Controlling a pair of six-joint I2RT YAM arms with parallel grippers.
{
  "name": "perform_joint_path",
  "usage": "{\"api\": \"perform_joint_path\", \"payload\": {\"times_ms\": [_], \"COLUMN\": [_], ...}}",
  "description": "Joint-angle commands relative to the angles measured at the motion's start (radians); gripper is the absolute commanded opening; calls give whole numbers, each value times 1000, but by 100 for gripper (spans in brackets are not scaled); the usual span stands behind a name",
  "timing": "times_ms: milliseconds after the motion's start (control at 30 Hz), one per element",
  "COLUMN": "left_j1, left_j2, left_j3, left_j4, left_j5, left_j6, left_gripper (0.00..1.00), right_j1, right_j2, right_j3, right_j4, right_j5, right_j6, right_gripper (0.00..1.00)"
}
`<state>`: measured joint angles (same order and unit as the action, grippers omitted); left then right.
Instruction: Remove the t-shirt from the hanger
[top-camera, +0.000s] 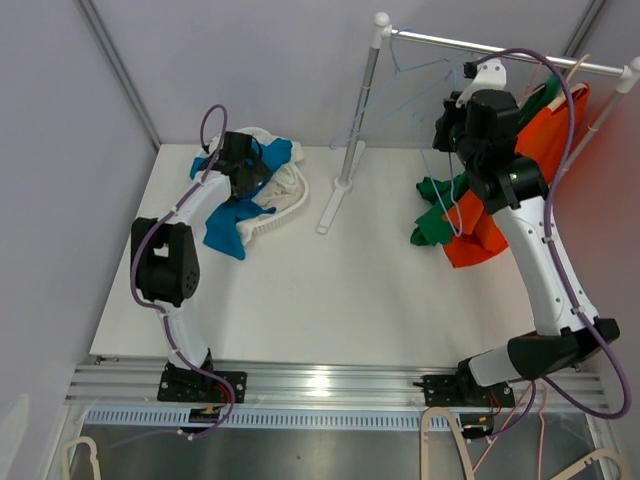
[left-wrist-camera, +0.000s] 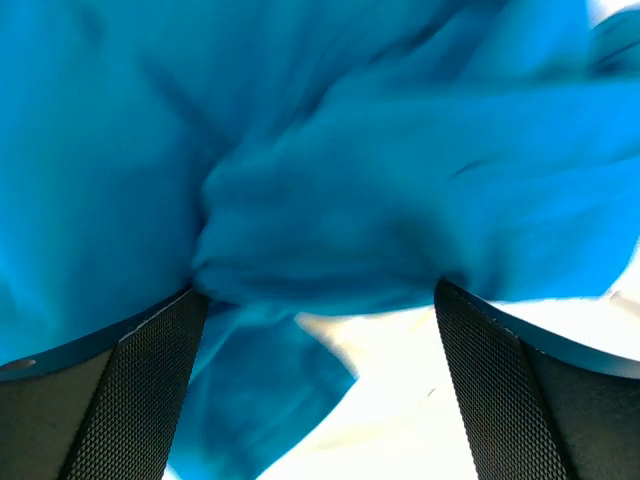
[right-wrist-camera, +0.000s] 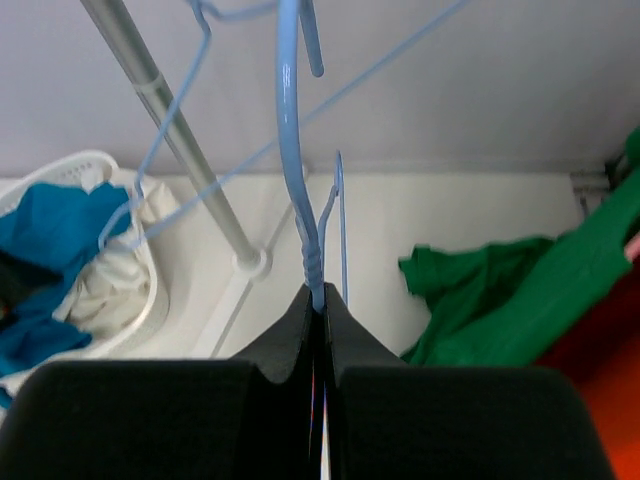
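A blue t-shirt (top-camera: 225, 225) lies half in a white basket (top-camera: 290, 200) and half over its rim onto the table. My left gripper (top-camera: 245, 175) is right above it, jaws wide open, and the blue cloth (left-wrist-camera: 350, 150) is bunched at the fingertips (left-wrist-camera: 150, 380) of the gripper (left-wrist-camera: 320, 300). My right gripper (top-camera: 450, 120) is shut on the neck of a light blue wire hanger (right-wrist-camera: 295, 150) below the rack's bar (top-camera: 500, 48). In the right wrist view the gripper (right-wrist-camera: 318, 295) holds the hanger upright, and no cloth shows on it.
The rack's white pole (top-camera: 358, 120) and foot stand mid-table. One more blue hanger hangs from the bar. A green t-shirt (top-camera: 435, 215) and an orange garment (top-camera: 520, 170) hang at the right, reaching the table. The basket also holds white cloth (right-wrist-camera: 110, 290).
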<state>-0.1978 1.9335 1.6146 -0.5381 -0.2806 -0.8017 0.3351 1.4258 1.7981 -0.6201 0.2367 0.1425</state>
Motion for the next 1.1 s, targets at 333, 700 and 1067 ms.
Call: {"api": "perform_joint_path", "payload": {"times_ms": [333, 700, 1067], "left_j1": [-115, -144, -150], "left_j2": [-321, -409, -393], "left_j3": [-150, -240, -234], "left_j4": [129, 211, 225], "left_j5": [-81, -26, 0], "left_j6": [143, 202, 214], "left_gripper": [99, 99, 100], "right_j1": [25, 33, 24], "right_j2": [280, 496, 529], "right_j3": [333, 539, 468], "right_j4": [236, 341, 309], "right_j5": [237, 240, 202], "right_j6": [-136, -225, -159], "right_gripper": [0, 0, 34]}}
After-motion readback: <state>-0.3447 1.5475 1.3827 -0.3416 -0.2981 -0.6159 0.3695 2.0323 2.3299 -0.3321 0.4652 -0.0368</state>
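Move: The rail spot where the right hand will hang its empty blue hanger lies about 17 cm ahead, 3 cm left and 5 cm above that hand; the other empty hanger already hangs some 5 cm left of that spot, its middle about 8 cm below the right hand. The green t-shirt hangs roughly 15 cm right of the right hand, 6 cm ahead and 20 cm lower. From the open left hand it is some 52 cm right, 3 cm back and 8 cm higher; the blue t-shirt lies about 3 cm back, 2 cm left and 5 cm below. The empty hanger, still pinched at its neck by the right hand, is carried about 17 cm forward to the rail, arching 6 cm up and sinking again to bring the hook over the bar; fingertips tilt up slightly, and the fingers start parting at the end. Meanwhile the left hand, open throughout, backs off the blue t-shirt and rises about 11 cm, drifting right, its fingertips tilting up some 20 degrees. ##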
